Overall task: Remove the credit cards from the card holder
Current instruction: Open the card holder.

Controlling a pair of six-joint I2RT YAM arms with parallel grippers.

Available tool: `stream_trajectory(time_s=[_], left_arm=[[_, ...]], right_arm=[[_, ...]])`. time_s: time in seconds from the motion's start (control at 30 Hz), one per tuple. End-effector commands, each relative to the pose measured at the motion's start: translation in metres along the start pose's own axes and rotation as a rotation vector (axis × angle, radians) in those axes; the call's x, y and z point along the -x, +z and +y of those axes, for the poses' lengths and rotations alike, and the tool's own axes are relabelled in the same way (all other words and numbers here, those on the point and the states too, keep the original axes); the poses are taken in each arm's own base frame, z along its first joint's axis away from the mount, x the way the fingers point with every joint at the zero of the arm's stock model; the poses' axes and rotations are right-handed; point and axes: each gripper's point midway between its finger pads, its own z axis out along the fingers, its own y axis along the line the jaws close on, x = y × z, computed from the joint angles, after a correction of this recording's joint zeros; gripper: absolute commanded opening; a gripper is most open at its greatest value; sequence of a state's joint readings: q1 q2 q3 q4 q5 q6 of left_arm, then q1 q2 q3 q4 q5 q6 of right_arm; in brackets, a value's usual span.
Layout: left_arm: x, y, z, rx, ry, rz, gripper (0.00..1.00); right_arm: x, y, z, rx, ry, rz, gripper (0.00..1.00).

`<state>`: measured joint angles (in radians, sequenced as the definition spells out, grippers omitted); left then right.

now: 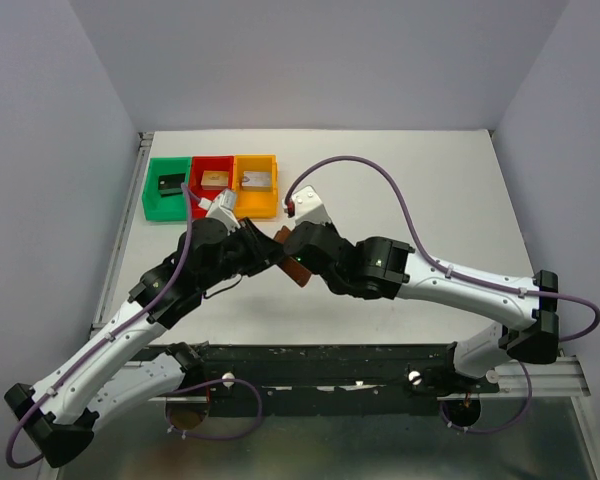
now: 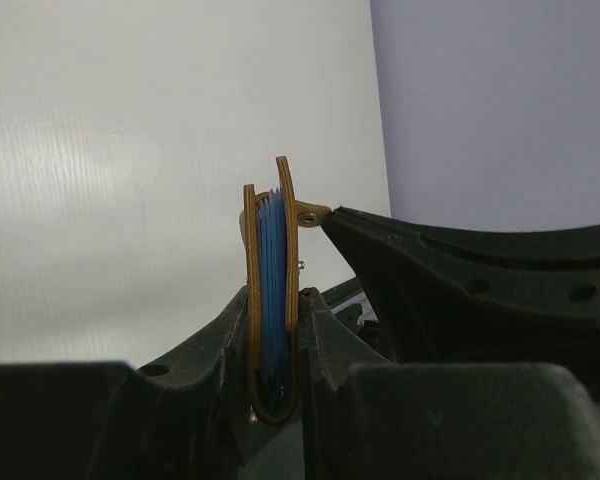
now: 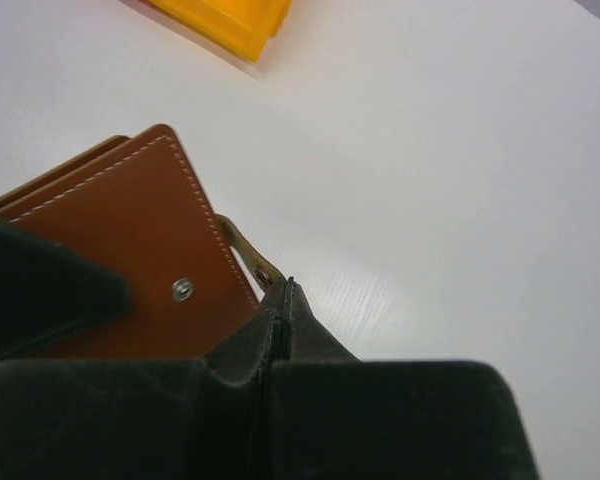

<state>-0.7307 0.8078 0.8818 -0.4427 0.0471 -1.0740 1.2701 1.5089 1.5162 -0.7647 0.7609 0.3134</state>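
Note:
The card holder (image 2: pixel 250 300) is a brown leather wallet, folded and held edge-on with its fold down between the fingers of my left gripper (image 2: pixel 275 345), which is shut on it. Blue layers (image 2: pixel 271 270) fill the space between its covers; I cannot tell credit cards from pockets there. Its snap tab (image 2: pixel 311 213) sticks out to the right. My right gripper (image 3: pixel 280 292) is shut on the end of that tab (image 3: pixel 242 252), beside the wallet's brown face (image 3: pixel 130 240). From above, both grippers meet at the card holder (image 1: pixel 296 272) mid-table.
Three small bins stand in a row at the back left: green (image 1: pixel 150 200), red (image 1: pixel 198 162) and orange (image 1: pixel 270 205), each with a small block inside. The orange bin's corner (image 3: pixel 225 25) shows beyond the wallet. Cables loop over both arms.

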Motion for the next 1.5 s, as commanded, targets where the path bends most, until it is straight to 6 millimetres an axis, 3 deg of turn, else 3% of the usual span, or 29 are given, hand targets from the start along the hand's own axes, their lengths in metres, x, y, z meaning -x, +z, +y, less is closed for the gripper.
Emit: stream_trajectory(time_s=[0.0, 0.33, 0.53, 0.63, 0.7, 0.87, 1.03, 1.2, 1.47], left_arm=[[0.001, -0.008, -0.016, -0.076, 0.01, -0.003, 0.0], [-0.002, -0.006, -0.016, -0.091, 0.046, 0.017, 0.0], [-0.011, 0.007, -0.028, -0.221, 0.197, 0.132, 0.0], [-0.012, 0.009, -0.033, -0.327, 0.343, 0.115, 0.0], [-0.009, 0.007, -0.032, -0.367, 0.424, 0.056, 0.0], [-0.003, -0.02, -0.047, -0.554, 0.644, -0.098, 0.0], [-0.021, -0.047, -0.062, -0.804, 0.775, -0.061, 0.0], [-0.044, -0.068, -0.076, -1.02, 0.783, 0.086, 0.0], [-0.062, -0.086, -0.078, -1.137, 0.802, 0.249, 0.0]], right_arm=[[-0.01, -0.001, -0.021, -0.064, -0.022, 0.025, 0.0], [-0.009, -0.009, -0.036, -0.075, 0.003, 0.012, 0.0], [0.002, -0.027, -0.049, -0.037, 0.076, -0.062, 0.0], [0.008, -0.037, -0.057, -0.011, 0.149, -0.149, 0.17], [0.008, -0.042, -0.054, 0.063, 0.17, -0.204, 0.37], [-0.002, -0.069, -0.036, 0.402, 0.298, -0.189, 0.49], [0.01, -0.103, -0.016, 0.639, 0.335, -0.318, 0.64], [0.018, -0.114, -0.013, 0.688, 0.321, -0.333, 0.66], [0.033, -0.133, -0.019, 0.729, 0.347, -0.407, 0.67]])
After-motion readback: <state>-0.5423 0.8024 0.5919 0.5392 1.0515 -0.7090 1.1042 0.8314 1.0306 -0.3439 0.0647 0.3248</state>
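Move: The brown card holder is gripped in the left hand, its middle about 2 cm ahead of that hand point, 2 cm to its right and 1 cm lower. The right hand's shut fingertips are at the end of the holder's strap tab, already unsnapped. From the right hand, the holder's middle lies about 4 cm left, 1 cm back and 1 cm down; the metal stud is 3 cm left, 1 cm back, 1 cm down. The right fingertips, at the strap tab from the outset, draw right and then open wide, leaving the strap; after some 8 cm rightward the hand backs and rises about as far, rolling its left side up. The left hand keeps its grip on the card holder, carrying it back and up while tipping it upward and swinging it clockwise, about 50 degrees each. ##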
